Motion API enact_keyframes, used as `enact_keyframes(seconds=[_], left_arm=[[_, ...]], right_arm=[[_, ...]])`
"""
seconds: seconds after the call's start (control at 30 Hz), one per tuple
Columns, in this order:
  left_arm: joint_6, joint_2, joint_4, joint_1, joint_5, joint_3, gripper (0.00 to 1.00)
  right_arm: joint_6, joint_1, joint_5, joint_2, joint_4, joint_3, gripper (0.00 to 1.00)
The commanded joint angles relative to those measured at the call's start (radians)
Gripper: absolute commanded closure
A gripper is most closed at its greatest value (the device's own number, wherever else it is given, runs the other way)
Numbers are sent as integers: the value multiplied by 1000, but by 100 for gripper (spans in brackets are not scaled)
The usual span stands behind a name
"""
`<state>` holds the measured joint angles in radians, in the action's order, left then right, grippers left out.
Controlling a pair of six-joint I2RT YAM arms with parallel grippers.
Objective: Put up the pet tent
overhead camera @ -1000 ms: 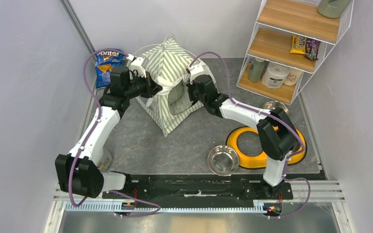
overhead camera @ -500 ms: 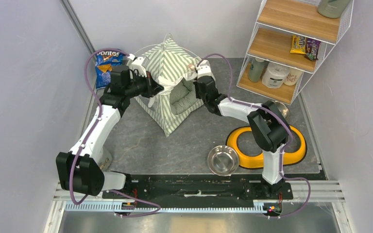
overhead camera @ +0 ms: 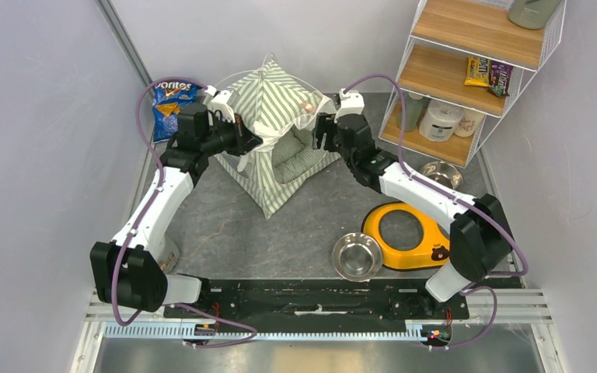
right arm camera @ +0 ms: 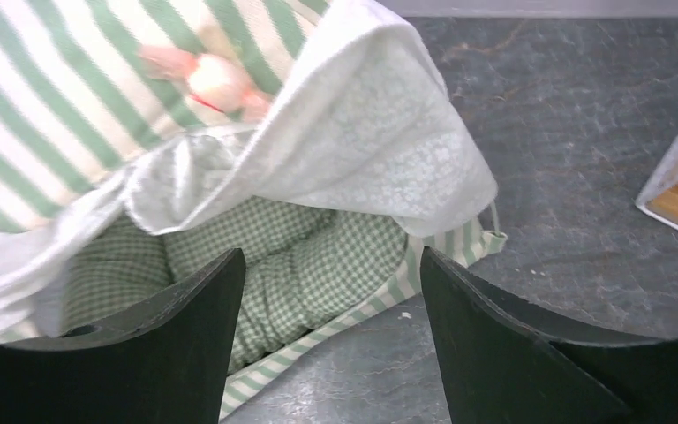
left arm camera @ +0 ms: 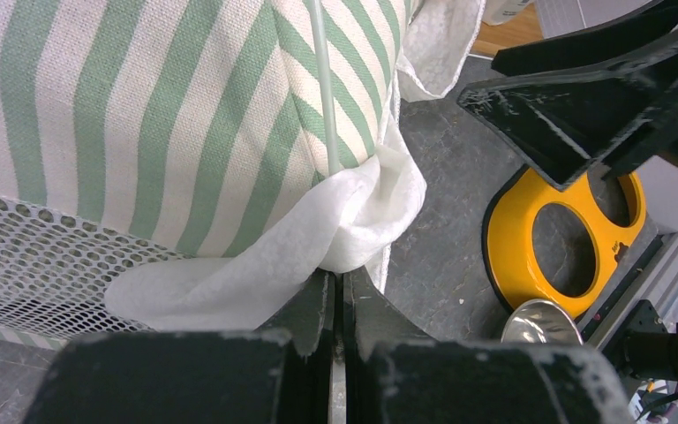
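The pet tent (overhead camera: 268,97), green-and-white striped with white mesh, stands upright at the back middle of the table. A green checked cushion (right arm camera: 318,256) lies inside its doorway. My left gripper (overhead camera: 250,143) is at the tent's left front corner, shut on a bunched white fabric flap (left arm camera: 353,221) where a thin pole (left arm camera: 322,88) ends. My right gripper (overhead camera: 320,132) hovers just right of the doorway. In the right wrist view it (right arm camera: 331,258) stands wide open with nothing between its fingers, and a white lace flap (right arm camera: 371,150) drapes over the doorway ahead of it.
A Doritos bag (overhead camera: 172,101) lies back left of the tent. A yellow double-bowl holder (overhead camera: 404,245) and a steel bowl (overhead camera: 356,255) sit front right. Another steel bowl (overhead camera: 440,171) is near the wire shelf (overhead camera: 466,70) at the back right.
My right gripper has opened and pulled back out of the tent doorway, up and to the right. The right arm swung right. The left gripper has kept its hold.
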<state>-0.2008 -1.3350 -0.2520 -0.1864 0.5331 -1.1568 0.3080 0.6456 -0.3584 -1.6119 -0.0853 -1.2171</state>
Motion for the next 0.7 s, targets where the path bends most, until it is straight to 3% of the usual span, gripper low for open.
enact_keyframes(seconds=[0.0,0.1,0.17,0.23,0.37,0.5,0.67], left_arm=[[-8,-11,-42,2,0,-26,98],[-6,1,-49,2,-5,-24,98],[-9,9,-50,2,-7,-23,98],[-16,17,-47,2,-5,-20,98],[-24,25,-44,2,15,-13,98],[-40,33,-27,2,81,-16,98],[-106,45,56,4,194,-18,98]], right_arm=[[-15,-1,228,-8,39,-11,22],[5,0,438,-87,64,-73,27],[95,0,514,-150,39,-93,36],[190,2,601,-214,-45,-89,51],[307,31,701,-348,-230,-125,64],[334,73,773,-486,-204,-274,69],[392,104,768,-553,-217,-295,70]])
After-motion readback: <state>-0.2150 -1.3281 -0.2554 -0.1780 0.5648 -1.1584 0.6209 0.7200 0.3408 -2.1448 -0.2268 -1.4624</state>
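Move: The tent's checked cushion lies inside the opening, its middle about 12 cm left of the right hand, 2 cm ahead and 16 cm below. The white curtain fold that the left hand still holds is some 22 cm left and 3 cm back, roughly level in height. The curtain's loose right part hangs about 8 cm ahead and 3 cm below. From the left hand the cushion is some 11 cm right, 4 cm ahead and 17 cm below. The right fingertips come down onto the near left part of the checked cushion, having gone in through the tent opening about 19 cm left and 13 cm down, drawing back some 4 cm and levelling off last. The wrist swings roughly 35 degrees counter-clockwise and tips down while the fingers close from wide to about a third open. The left hand stays put, keeping the white curtain pinched aside. ##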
